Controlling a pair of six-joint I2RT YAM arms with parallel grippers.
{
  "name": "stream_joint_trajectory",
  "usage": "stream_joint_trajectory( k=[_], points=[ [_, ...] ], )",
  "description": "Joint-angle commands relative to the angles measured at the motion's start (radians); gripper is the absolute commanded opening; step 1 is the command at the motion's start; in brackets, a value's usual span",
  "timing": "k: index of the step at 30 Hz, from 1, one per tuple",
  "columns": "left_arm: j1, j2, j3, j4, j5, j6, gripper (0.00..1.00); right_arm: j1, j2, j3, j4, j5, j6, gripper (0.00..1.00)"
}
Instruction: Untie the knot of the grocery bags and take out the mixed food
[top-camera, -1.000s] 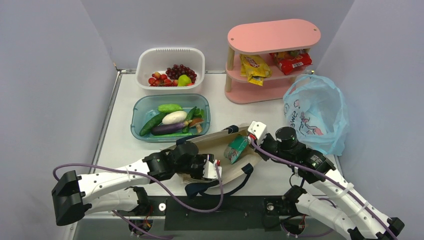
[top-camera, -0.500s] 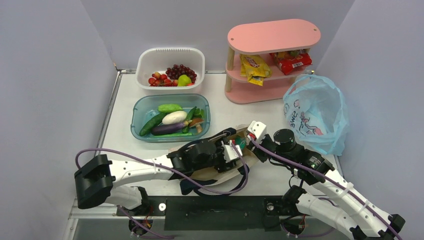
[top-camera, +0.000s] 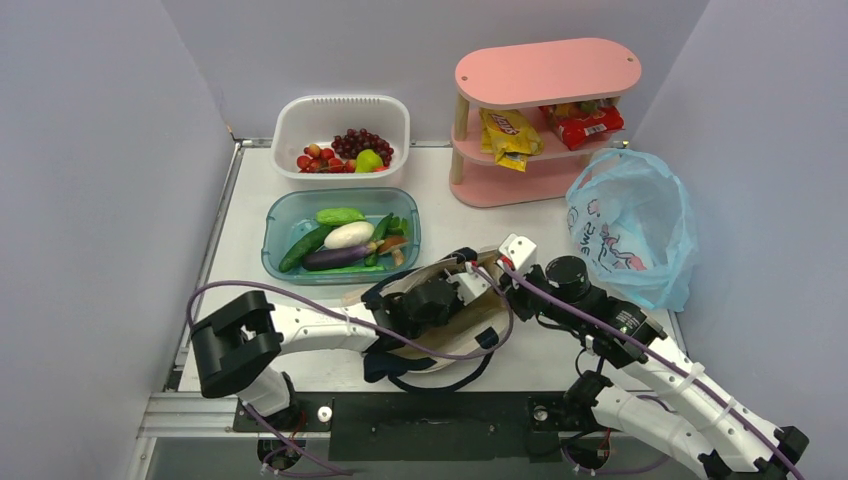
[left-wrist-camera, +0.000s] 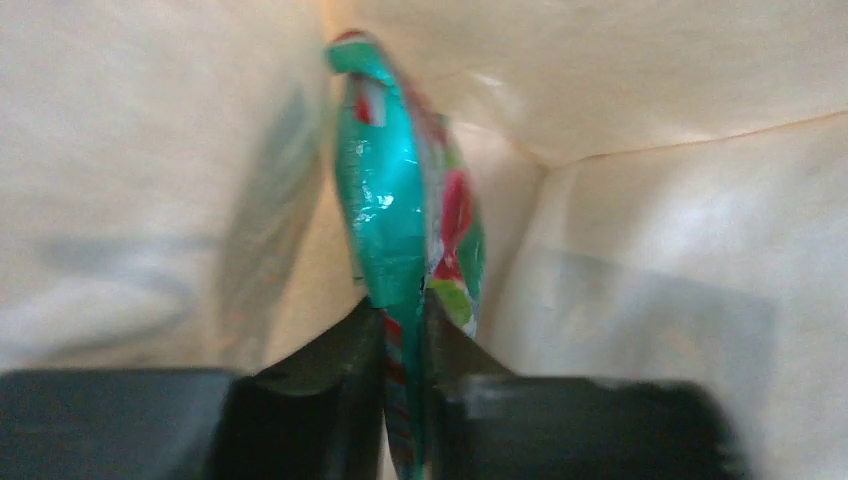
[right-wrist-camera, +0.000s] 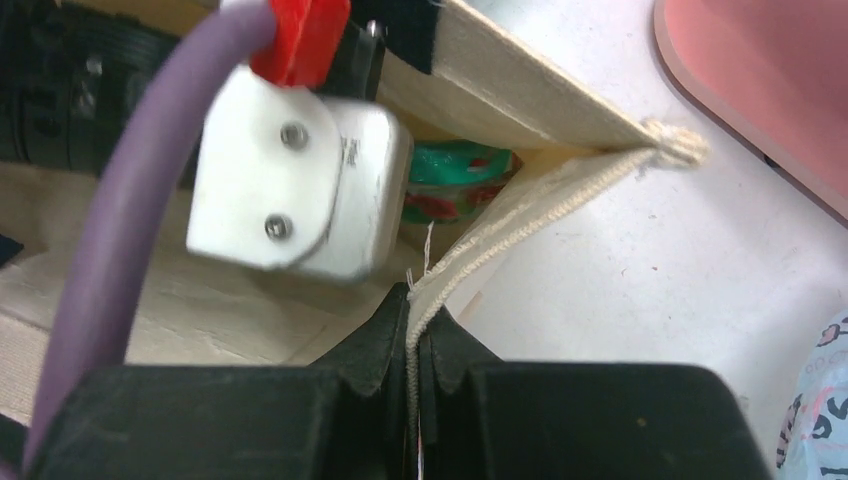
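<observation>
The beige canvas tote (top-camera: 478, 322) stands open near the table's front, its navy handles (top-camera: 432, 380) trailing forward. My left gripper (left-wrist-camera: 403, 312) reaches inside it and is shut on the bottom edge of a teal and red snack packet (left-wrist-camera: 395, 200), which stands on edge against the tote's wall. The same packet (right-wrist-camera: 455, 182) shows deep in the tote's corner in the right wrist view. My right gripper (right-wrist-camera: 413, 318) is shut on the tote's stitched rim (right-wrist-camera: 520, 215), holding the mouth up. The light blue plastic bag (top-camera: 630, 225) lies open at the right; no knot shows.
A teal tub (top-camera: 275, 232) of vegetables and a white basket (top-camera: 340, 108) of fruit stand at the back left. The pink shelf (top-camera: 545, 72) at the back right holds yellow and red packets. The left wrist's white camera mount (right-wrist-camera: 300, 190) sits close to my right fingers.
The left arm pushed right and deeper into the tote, and its jaws closed on the teal packet. The right gripper kept its hold on the rim and barely moved.
</observation>
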Motion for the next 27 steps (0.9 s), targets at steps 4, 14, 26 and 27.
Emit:
stream_joint_trajectory(
  k=[4, 14, 26, 27],
  points=[
    [0.118, -0.242, -0.014, -0.034, 0.326, 0.0, 0.0, -0.02, 0.013, 0.04, 0.078, 0.043, 0.06, 0.0],
    [0.24, -0.449, 0.161, -0.401, 0.83, 0.068, 0.0, -0.143, 0.131, 0.245, 0.098, -0.054, 0.213, 0.49],
    [0.609, -0.31, 0.572, -0.534, 1.301, -0.148, 0.0, -0.149, 0.067, 0.492, -0.061, -0.223, -0.008, 0.76],
    [0.613, -0.306, 0.601, -0.519, 1.323, -0.168, 0.0, -0.148, 0.054, 0.491, -0.069, -0.242, -0.015, 0.76]
  ],
)
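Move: Deep in the cloth bag's far right corner, the teal packet lies in the closing left fingers, its middle some 4 cm ahead, 3 cm right and 3 cm below. The pink shelf stands about 28 cm ahead of the left hand and 9 cm right, the vegetable basin 13 cm ahead and 28 cm left. The right hand already pinches the bag's rim; from it the packet lies about 7 cm ahead, 4 cm left and 12 cm below. Finishing its pinch on the packet's end, the left hand pulls it up out of the bag by about 24 cm, drifting left some 6 cm and swinging back a little before coming forward again, the wrist turning clockwise some 25 degrees. The right hand goes forward about 5 cm, opens wide to let go of the rim, then rises some 17 cm and draws back slightly. ##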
